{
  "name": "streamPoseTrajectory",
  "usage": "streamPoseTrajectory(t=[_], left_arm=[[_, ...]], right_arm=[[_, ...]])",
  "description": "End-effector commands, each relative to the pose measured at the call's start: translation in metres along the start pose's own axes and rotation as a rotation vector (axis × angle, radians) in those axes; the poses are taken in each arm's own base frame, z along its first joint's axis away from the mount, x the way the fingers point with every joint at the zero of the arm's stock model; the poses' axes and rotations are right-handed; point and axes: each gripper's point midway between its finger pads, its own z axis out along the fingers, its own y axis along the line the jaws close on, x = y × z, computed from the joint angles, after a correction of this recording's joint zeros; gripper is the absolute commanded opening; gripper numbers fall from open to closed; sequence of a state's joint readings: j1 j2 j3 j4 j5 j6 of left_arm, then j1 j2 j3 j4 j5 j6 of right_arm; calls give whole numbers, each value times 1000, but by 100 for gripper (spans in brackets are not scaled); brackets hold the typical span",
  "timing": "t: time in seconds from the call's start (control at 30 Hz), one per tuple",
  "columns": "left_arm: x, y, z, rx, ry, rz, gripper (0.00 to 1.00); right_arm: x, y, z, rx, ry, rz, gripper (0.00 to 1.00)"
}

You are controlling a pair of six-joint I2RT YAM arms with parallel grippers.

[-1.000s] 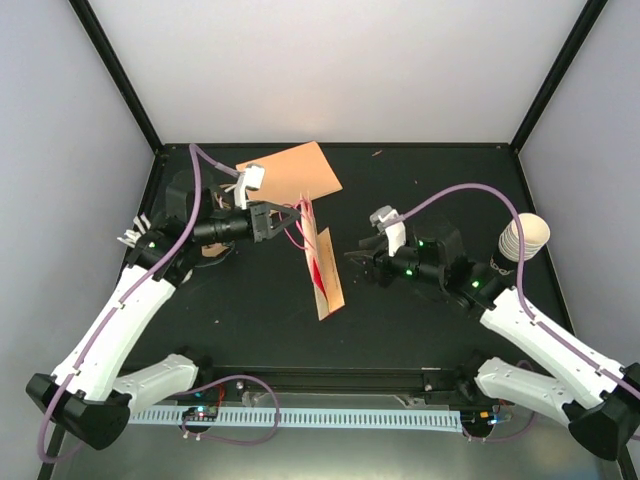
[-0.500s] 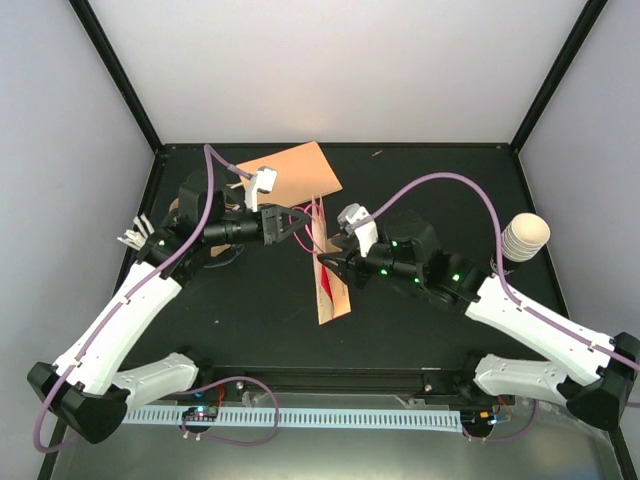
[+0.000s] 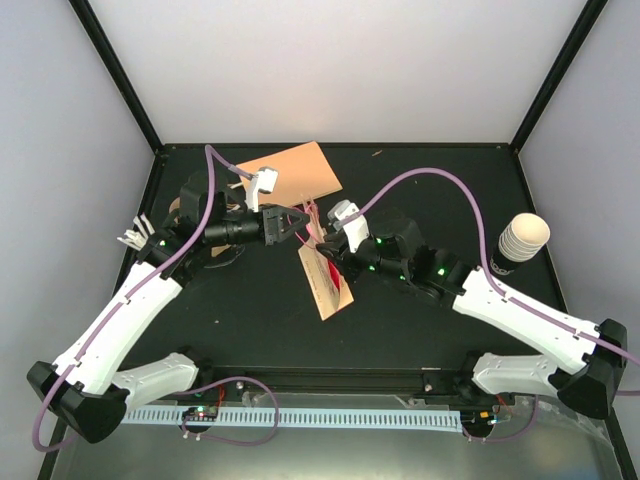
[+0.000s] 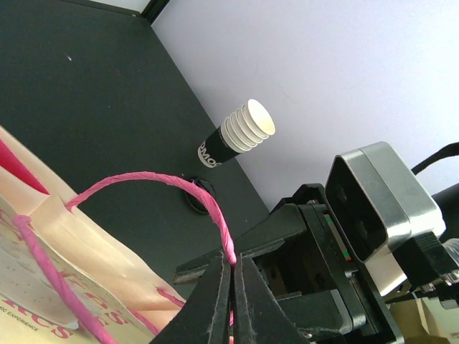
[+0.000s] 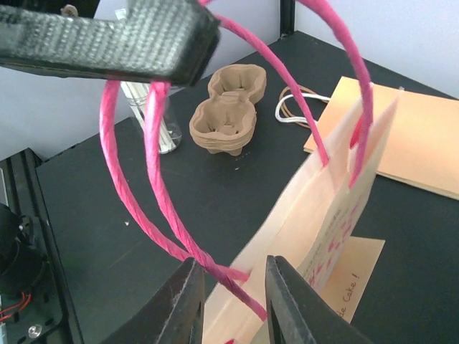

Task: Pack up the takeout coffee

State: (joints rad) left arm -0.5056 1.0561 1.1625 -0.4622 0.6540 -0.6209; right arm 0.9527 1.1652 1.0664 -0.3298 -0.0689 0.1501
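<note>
A stack of cream paper cups with a dark base stands at the table's right edge and also shows in the left wrist view. A tan paper bag (image 3: pixel 325 285) with pink handles stands mid-table. My left gripper (image 3: pixel 299 222) is shut on one pink handle (image 4: pixel 154 179) and holds it up. My right gripper (image 5: pixel 233 290) is open at the bag's mouth. The other pink handle (image 5: pixel 179 244) and the edge of the bag (image 5: pixel 337 208) lie between its jaws, far from the cups.
A flat orange envelope (image 3: pixel 300 170) lies behind the bag. A brown pulp carrier (image 5: pixel 228 115) and a glass of white sticks (image 5: pixel 154 118) stand at the left. A white cord loop (image 5: pixel 294 107) lies near the envelope.
My right arm has swung left, away from the cups, up to the bag. Its jaws have narrowed around the bag's edge and handle. The left gripper keeps its hold on the handle.
</note>
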Motion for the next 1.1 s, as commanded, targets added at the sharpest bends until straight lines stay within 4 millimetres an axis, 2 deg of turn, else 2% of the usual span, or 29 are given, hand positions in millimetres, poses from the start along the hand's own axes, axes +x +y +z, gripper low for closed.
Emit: streamPoseTrajectory(t=[0.0,0.27,0.37,0.5,0.63,0.7,0.9,0.97,1.07], left_arm=[[-14,-17,-3,34,-38,42,2],[-12,-17,-4,36,-36,41,2],[-12,-18,-6,34,-38,50,7],[-11,-23,-14,31,-45,75,26],[-11,-26,-27,-9,-70,110,55],[-10,-26,-36,-40,-78,129,65],[-8,-22,-61,-160,-100,167,86],[-6,-17,-71,-216,-110,170,98],[-6,-1,-88,-336,-155,165,99]], right_arm=[[-22,4,-2,13,-54,-42,26],[-26,0,-1,38,-65,-32,2],[-25,-1,-3,43,-69,-25,1],[-22,-3,-5,53,-75,-16,1],[-17,-6,-6,65,-70,-11,1],[-17,-6,-6,68,-71,-10,1],[-13,-7,-7,70,-68,-9,1],[-13,-7,-7,73,-69,-9,1],[-11,-8,-7,73,-64,-10,1]])
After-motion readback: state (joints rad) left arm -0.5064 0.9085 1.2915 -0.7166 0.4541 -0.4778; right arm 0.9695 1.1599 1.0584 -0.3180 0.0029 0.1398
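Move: The bag's pink handles, still pinched at their top by the left fingers, run between the right hand's part-open fingers, their middle about 1 cm left, 2 cm ahead and 2 cm above. The upright bag's middle is roughly 15 cm below the right hand, 2 cm ahead and 2 cm left; the flat orange bag lies some 30 cm ahead, 9 cm left, 28 cm below. From the left hand the handles' middle is about 2 cm right and 4 cm lower, level fore-and-aft. Right fingers pinch the pink handles shut; then the left opens wide, backing off left and up about 7 cm. ##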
